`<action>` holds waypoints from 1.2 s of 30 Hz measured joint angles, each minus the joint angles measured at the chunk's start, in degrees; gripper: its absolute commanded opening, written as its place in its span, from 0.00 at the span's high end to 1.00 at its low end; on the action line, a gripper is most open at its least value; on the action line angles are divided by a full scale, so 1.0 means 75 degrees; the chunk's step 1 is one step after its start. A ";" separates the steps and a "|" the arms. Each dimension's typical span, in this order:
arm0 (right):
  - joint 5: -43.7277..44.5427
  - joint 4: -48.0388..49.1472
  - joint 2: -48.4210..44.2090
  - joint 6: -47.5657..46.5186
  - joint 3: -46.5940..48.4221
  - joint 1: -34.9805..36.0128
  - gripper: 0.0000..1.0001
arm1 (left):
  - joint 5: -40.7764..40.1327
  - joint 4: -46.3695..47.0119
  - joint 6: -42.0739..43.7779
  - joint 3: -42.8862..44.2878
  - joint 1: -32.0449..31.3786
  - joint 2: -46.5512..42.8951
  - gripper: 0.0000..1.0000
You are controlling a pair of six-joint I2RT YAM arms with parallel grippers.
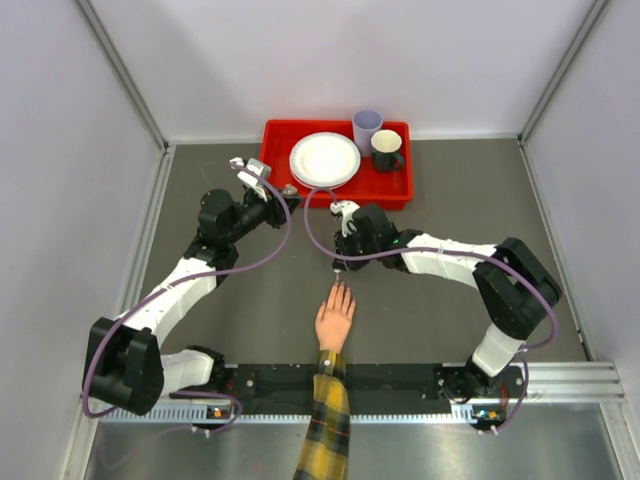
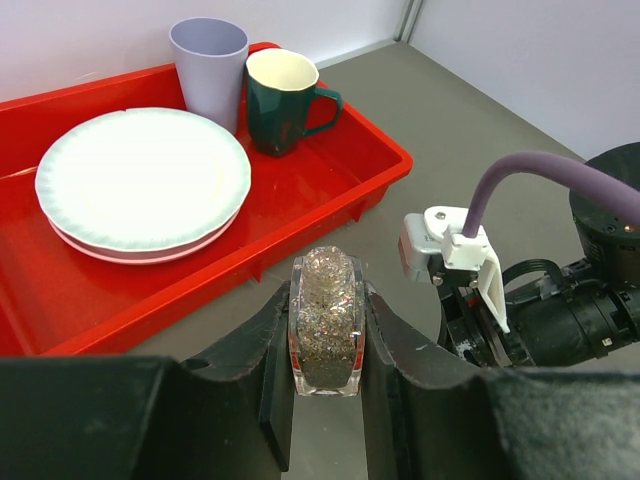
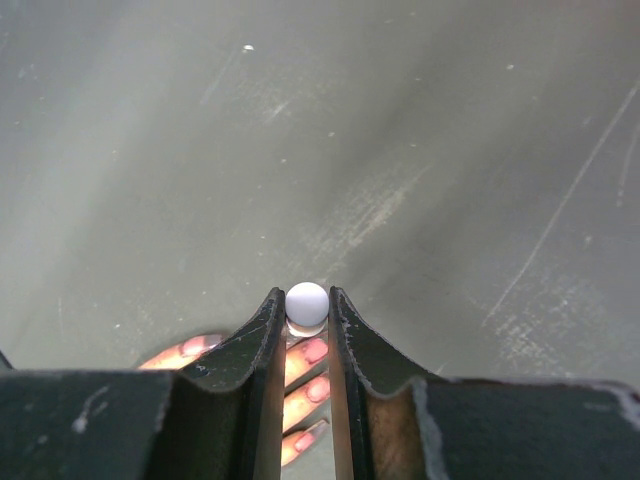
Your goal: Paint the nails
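Note:
A peach hand [image 1: 335, 320] in a yellow plaid sleeve lies flat near the table's front, fingers pointing away. Its nails [image 3: 314, 350] look pinkish between my right gripper's jaws. My right gripper [image 3: 306, 302] is shut on a small pale round cap [image 3: 307, 300] and hangs just above the fingertips [image 1: 340, 268]. A small clear bottle [image 2: 327, 320] of glittery polish is held upright in the air, and my left gripper [image 2: 327, 305] is shut on it. That gripper [image 1: 290, 192] is held up near the red tray's front edge, left of the right gripper.
A red tray [image 1: 392, 190] at the back holds a white plate [image 1: 325, 160], a lilac cup [image 1: 367, 128] and a dark green mug [image 1: 386, 150]. In the left wrist view the right arm's wrist [image 2: 470, 260] sits close on the right. Walls close in both sides.

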 measured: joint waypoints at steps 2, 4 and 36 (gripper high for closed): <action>0.0079 -0.0067 0.0015 0.0000 0.0023 -0.0029 1.00 | 0.0000 -0.0006 0.0000 0.0000 0.0000 -0.0012 1.00; 0.0187 -0.0175 0.0041 -0.0003 0.0099 -0.0070 1.00 | 0.0000 -0.0029 -0.0006 -0.0006 0.0000 -0.0064 1.00; -0.1067 -0.3692 -0.2853 -0.0618 0.4672 0.0192 1.00 | 0.5747 -0.0539 -0.0833 0.0481 -0.0647 -0.0662 1.00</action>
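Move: The glitter polish bottle, held by the left hand, lies about 8 cm ahead of the right hand, 10 cm to its left and 19 cm above. The nails are just under the right hand's brush, some 3 cm back and 5 cm below its fingers. From the left hand, the brush is about 7 cm back, 10 cm right and 20 cm down; the white plates are 22 cm ahead, 6 cm right and 24 cm below. The polish brush, still gripped by its white cap in the right hand, slides 2–3 cm forward and right off the nails, then climbs about 33 cm, drawing back late as the fingers tilt up. The bottle is brought to meet it: the left hand, keeping its hold, goes back about 16 cm, with some right and slight lift, and turns nearly 50 degrees clockwise. ##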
